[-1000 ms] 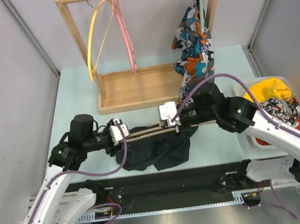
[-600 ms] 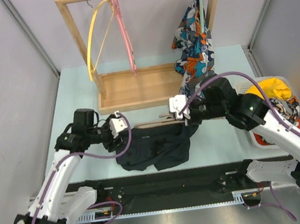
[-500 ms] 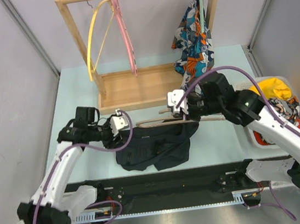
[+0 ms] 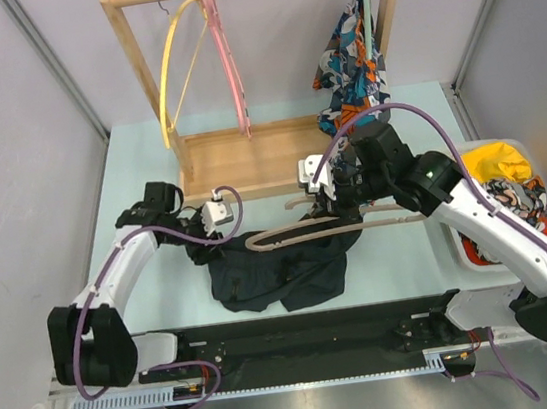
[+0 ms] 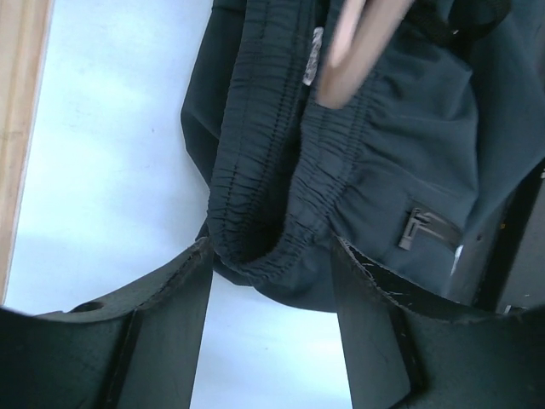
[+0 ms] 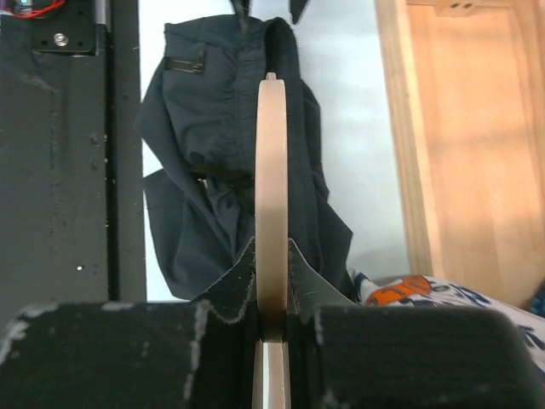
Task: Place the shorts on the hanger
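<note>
The dark navy shorts [image 4: 283, 274] lie crumpled on the table's near middle. Above them the tan hanger [image 4: 297, 232] is held level, my right gripper [image 4: 339, 201] shut on it; in the right wrist view its thin wooden bar [image 6: 272, 170] runs straight out from between the pinched fingers [image 6: 311, 285], over the shorts [image 6: 213, 170]. My left gripper [image 4: 201, 242] is at the shorts' left edge. In the left wrist view its fingers [image 5: 183, 324] stand apart, and the gathered waistband [image 5: 255, 247] sits just at their tips. One hanger end [image 5: 358, 51] pokes in above the waistband.
A wooden rack [image 4: 249, 172] stands at the back with a yellow hanger [image 4: 170, 72], a pink hanger [image 4: 225, 49] and a colourful patterned garment [image 4: 350, 83] on its rail. A white bin [image 4: 457, 241] at the right holds a yellow cloth [image 4: 490, 164] and other clothes.
My right gripper has carried the hanger back and to the right. My left gripper has come down to the shorts' left edge.
</note>
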`<control>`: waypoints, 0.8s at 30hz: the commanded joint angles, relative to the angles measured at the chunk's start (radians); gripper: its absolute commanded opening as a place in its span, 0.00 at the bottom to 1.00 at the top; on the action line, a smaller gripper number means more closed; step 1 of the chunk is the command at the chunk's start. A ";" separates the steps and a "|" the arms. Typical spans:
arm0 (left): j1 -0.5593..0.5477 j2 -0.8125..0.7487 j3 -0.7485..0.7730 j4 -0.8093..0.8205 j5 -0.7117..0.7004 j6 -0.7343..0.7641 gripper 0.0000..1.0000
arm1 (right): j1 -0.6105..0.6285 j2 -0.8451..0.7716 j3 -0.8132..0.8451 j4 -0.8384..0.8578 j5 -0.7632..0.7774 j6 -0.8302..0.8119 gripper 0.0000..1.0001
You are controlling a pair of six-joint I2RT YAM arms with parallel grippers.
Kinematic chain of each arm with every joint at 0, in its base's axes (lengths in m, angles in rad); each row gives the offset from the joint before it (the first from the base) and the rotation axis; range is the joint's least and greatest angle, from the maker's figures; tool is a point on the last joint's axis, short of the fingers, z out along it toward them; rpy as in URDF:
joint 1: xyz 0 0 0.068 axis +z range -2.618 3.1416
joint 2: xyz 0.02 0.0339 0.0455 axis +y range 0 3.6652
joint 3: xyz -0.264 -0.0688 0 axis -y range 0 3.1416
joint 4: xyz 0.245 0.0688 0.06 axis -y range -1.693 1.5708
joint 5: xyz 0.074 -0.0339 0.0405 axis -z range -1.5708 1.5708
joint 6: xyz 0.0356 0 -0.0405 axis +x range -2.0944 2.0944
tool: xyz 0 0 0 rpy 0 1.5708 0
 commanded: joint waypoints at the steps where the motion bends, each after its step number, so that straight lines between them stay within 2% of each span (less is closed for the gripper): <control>1: 0.005 0.039 -0.012 0.054 0.014 0.062 0.61 | -0.003 0.019 0.043 0.023 -0.059 0.000 0.00; 4: -0.001 0.046 -0.026 0.057 0.006 0.097 0.53 | -0.006 0.016 0.045 0.032 -0.067 0.000 0.00; 8: -0.005 0.012 -0.043 0.038 0.017 0.161 0.19 | -0.009 0.012 0.045 0.047 -0.067 0.000 0.00; 11: -0.024 -0.062 -0.061 -0.002 0.020 0.204 0.08 | -0.018 0.008 0.045 0.063 -0.068 -0.005 0.00; 14: -0.053 -0.152 -0.085 -0.024 0.003 0.244 0.00 | -0.023 0.006 0.045 0.064 -0.079 -0.024 0.00; 19: -0.088 -0.296 -0.115 -0.062 -0.015 0.319 0.00 | -0.017 0.014 0.046 0.054 -0.091 -0.064 0.00; 24: -0.131 -0.364 -0.130 -0.067 -0.049 0.347 0.00 | 0.002 0.012 0.046 0.031 -0.113 -0.100 0.00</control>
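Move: The left corner of the shorts' waistband sits just beyond the left hand's open fingers, about 1 cm forward, 1 cm to the right and 2 cm below. The shorts' middle is some 17 cm right, 5 cm back and 4 cm lower than that hand; the near end of the beige hanger is roughly 9 cm right, level forward, some 6 cm higher. From the right hand, the corner lies about 26 cm left, 3 cm forward and 18 cm down. The waistband's left corner is pinched by the left hand: it sinks about 2 cm onto the fabric, shuts its open fingers fully there, then draws the cloth back about 4 cm and up some 4.5 cm, the wrist turning roughly 25 degrees, partly clockwise. The right hand stays put, keeping its grip on the hanger above the shorts. ##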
